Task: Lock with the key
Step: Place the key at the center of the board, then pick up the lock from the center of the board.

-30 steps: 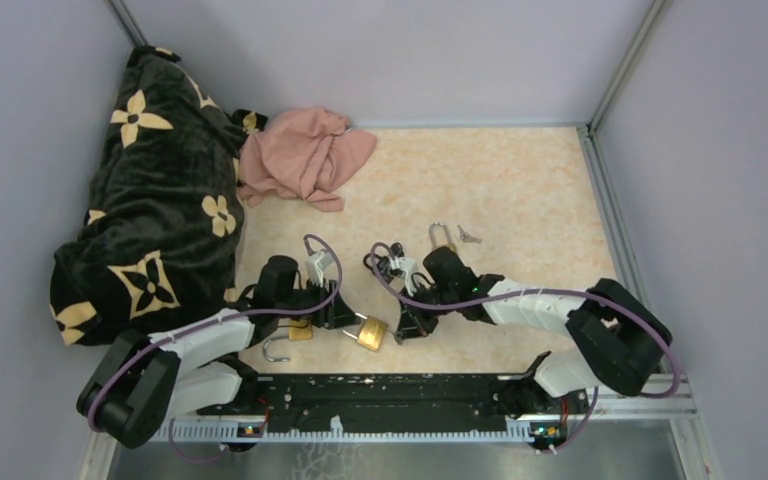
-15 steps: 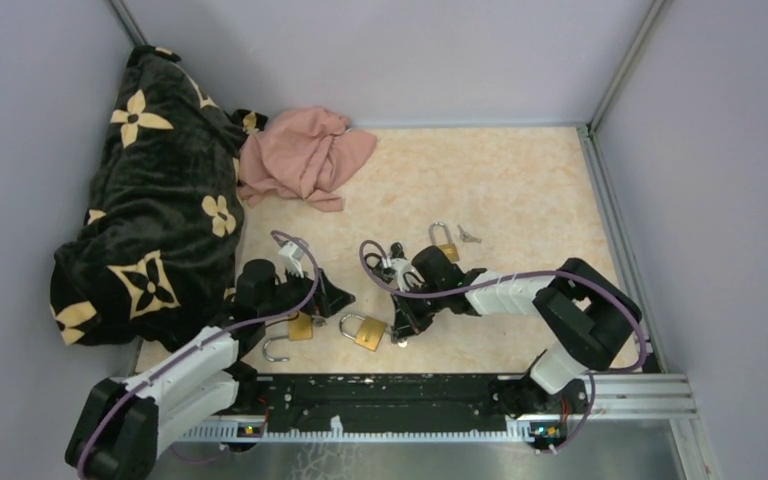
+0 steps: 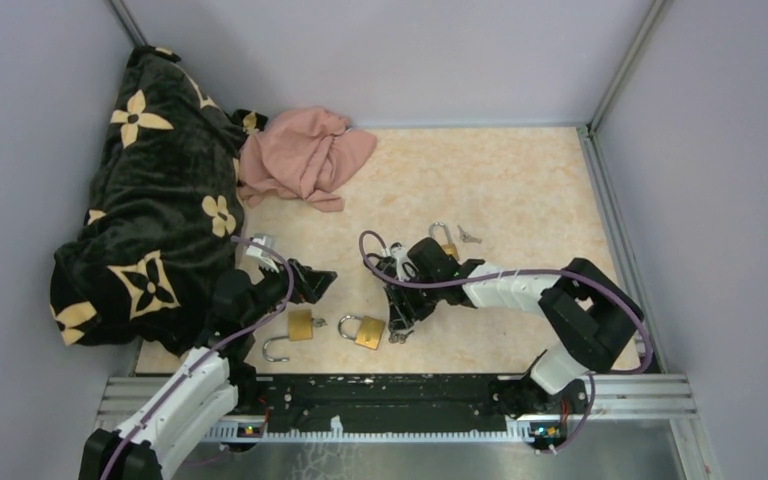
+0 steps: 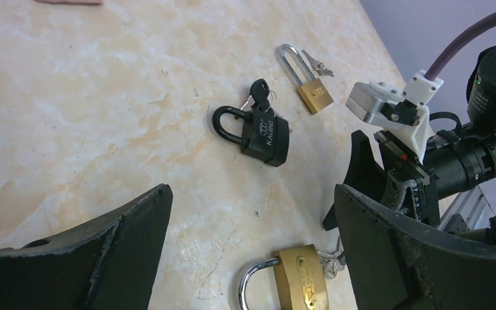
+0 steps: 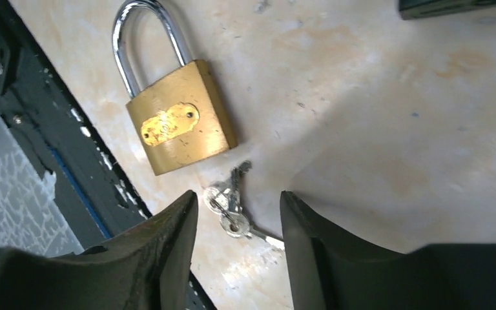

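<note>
A brass padlock (image 3: 368, 333) (image 4: 302, 287) (image 5: 179, 127) lies flat on the marble table with its shackle pushed in. A small bunch of keys (image 3: 397, 338) (image 5: 231, 210) rests on the table just off the lock's base, out of the keyhole. My right gripper (image 3: 401, 322) (image 5: 239, 200) hovers open right over the keys, one fingertip on each side, gripping nothing. Drawn back to the left of the lock, my left gripper (image 3: 322, 280) (image 4: 253, 194) stands wide open and empty.
A black padlock (image 4: 265, 137) with keys beside it lies beyond. A long-shackle brass padlock (image 3: 444, 240) with keys (image 3: 468, 236) is farther back. Another brass padlock (image 3: 300, 324) has an open shackle (image 3: 276, 348). Black flowered blanket (image 3: 150, 190) and pink cloth (image 3: 305, 155) at left.
My left gripper let go of the brass padlock, opened wide and pulled back to the left. My right gripper opened and the keys now lie on the table.
</note>
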Robot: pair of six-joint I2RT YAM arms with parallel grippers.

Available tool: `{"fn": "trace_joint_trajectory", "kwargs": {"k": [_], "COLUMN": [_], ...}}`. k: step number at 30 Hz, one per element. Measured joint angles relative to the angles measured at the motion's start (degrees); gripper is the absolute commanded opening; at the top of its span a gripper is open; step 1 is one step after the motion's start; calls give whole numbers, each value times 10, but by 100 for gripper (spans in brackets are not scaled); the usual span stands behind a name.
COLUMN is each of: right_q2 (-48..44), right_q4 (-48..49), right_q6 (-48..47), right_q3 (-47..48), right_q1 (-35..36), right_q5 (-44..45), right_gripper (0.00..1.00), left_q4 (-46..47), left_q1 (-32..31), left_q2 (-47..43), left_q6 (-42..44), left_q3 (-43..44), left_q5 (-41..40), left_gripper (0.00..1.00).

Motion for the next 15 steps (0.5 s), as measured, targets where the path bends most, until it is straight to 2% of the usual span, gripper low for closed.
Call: {"fn": "trace_joint_trajectory", "kwargs": {"k": [3,5,8,9,10,12,15], "right_q2": [-24,-42,-73,-80,-87,-94,-96], "right_q4": [-32,-56,-83,-88,-92,-92,-79], "right_q6": [-4,-5,-10,-13,-18,-31,-68], "right_q3": [7,16,40,50,61,80,96], "right_q1": [0,2,12,19,28,49,78], "right_q5": [44,71,116,130,144,166,181], "right_gripper": [55,62,78,88,91,97,98], "left_q4": [2,3,4,4,5,6,4], "left_q1": [1,3,12,17,23,38,64], "left_q2": [-25,-40,-61,-64,-67,-68,-68], "left_q6": [-2,-2,-2,-1,-1,0,2], "left_q3": [-4,-4,-4,-4,-4,-4,-4], "left_q5": [-6,-13,-26,-31,-38,-50,-70], "left_gripper": [99,99,99,99,99,99,99]}}
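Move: The keys I have just let go of lie on the board right under my right fingertips, about 2 cm down and 1 cm back. The middle gold padlock is some 6 cm to the left of that hand, about 1 cm back. The black padlock is roughly 11 cm ahead and 2 cm left. From my empty left hand the keys are about 11 cm back, 14 cm right and 12 cm below. I leave the keys on the board and lift my right hand about 8 cm clear of them. It swings forward some 3 cm, first a touch right and then left, its fingertips tilting forward about 20 degrees as the half-open fingers spread wide. Meanwhile my left hand, empty and wide open, rises about 3 cm, then sweeps left and forward, away from the middle padlock. ##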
